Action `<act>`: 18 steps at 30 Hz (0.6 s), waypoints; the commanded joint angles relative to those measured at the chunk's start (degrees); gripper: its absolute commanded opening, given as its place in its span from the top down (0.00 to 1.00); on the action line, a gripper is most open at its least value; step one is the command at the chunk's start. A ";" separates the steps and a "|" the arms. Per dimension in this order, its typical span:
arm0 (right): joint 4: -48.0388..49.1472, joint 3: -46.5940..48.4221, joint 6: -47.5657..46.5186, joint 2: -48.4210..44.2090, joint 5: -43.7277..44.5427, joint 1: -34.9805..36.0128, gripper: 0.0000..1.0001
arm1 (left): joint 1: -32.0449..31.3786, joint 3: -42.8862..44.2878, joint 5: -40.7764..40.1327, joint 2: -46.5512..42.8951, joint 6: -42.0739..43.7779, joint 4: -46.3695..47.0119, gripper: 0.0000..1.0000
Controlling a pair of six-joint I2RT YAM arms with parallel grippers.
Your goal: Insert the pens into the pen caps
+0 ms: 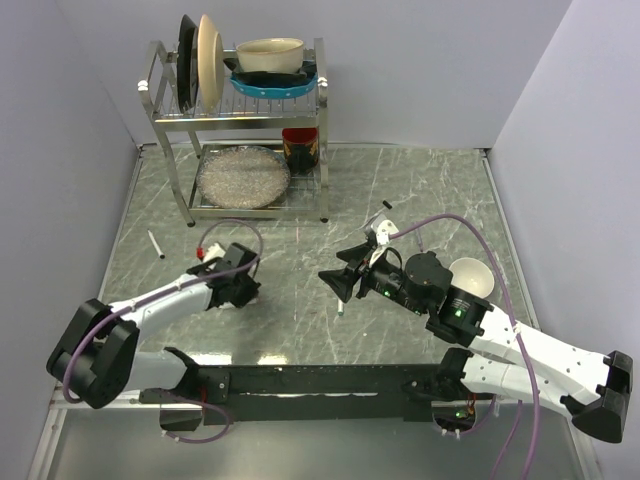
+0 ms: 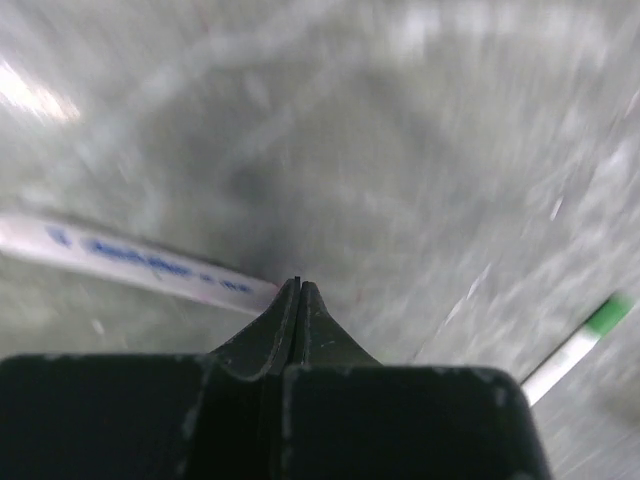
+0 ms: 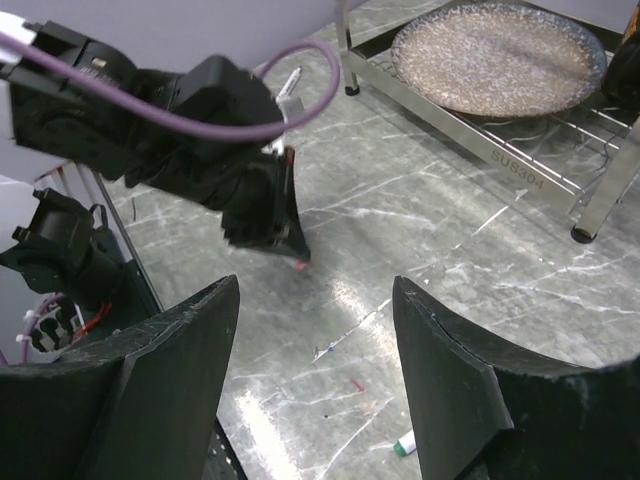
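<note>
My left gripper (image 1: 243,288) is shut, low over the table left of centre. In the left wrist view its fingertips (image 2: 298,287) meet at the end of a whitish pen (image 2: 130,262) with blue print; I cannot tell whether they pinch it. The right wrist view shows this gripper (image 3: 288,240) with a pink tip (image 3: 300,263) under it. My right gripper (image 1: 335,282) is open and empty, facing the left one (image 3: 316,290). A green-ended pen (image 1: 341,305) lies just below it, and also shows in both wrist views (image 2: 580,345) (image 3: 403,444). Another pen (image 1: 157,244) lies at the far left. A small black piece (image 1: 386,204) lies behind the right arm.
A metal dish rack (image 1: 240,120) stands at the back with plates, a bowl and a speckled dish (image 3: 490,55). A white bowl (image 1: 470,275) sits by the right arm. Grey walls close in on both sides.
</note>
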 commanded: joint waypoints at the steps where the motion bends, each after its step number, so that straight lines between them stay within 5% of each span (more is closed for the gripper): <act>1: 0.36 1.82 -0.49 -1.26 1.46 0.29 0.30 | -7.12 -0.32 -0.35 -2.89 -3.49 -5.17 0.99; 8: -1.23 2.62 -0.05 -2.31 2.08 0.29 0.30 | -9.26 5.38 -9.04 -10.71 -12.17 -17.54 0.99; 11: -1.58 2.70 0.74 -2.67 1.99 0.38 0.30 | -8.38 7.85 -12.31 -12.56 -18.85 -23.10 0.71; 12: -2.01 2.79 0.83 -2.75 2.17 0.29 0.30 | -7.94 8.20 -13.10 -12.83 -20.62 -26.33 0.53; 18: -2.54 2.35 1.71 -4.25 1.99 0.29 0.30 | 2.77 6.28 -6.45 -13.45 -26.27 -28.67 0.44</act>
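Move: The pink-ended pen lies flat just under the left hand's shut fingers, which are at its right end; its middle is about 5 cm to this hand's left, 1 cm back and 2 cm below. The green-capped pen lies roughly 19 cm to the hand's right and 1 cm farther out; another white pen lies some 20 cm to its left and 14 cm ahead. From the right hand, the pink-ended pen is about 21 cm left, 4 cm ahead and 27 cm below. With its shut fingertips at the right end of the pink-ended pen, the left hand first sweeps low over the table, back about 4 cm and a little to the right, pushing that end back towards the base. It then leaves the pen and rises some 6 cm while swinging about 5 cm left over the pen, opening its fingers to about half and turning some 20 degrees counter-clockwise. ##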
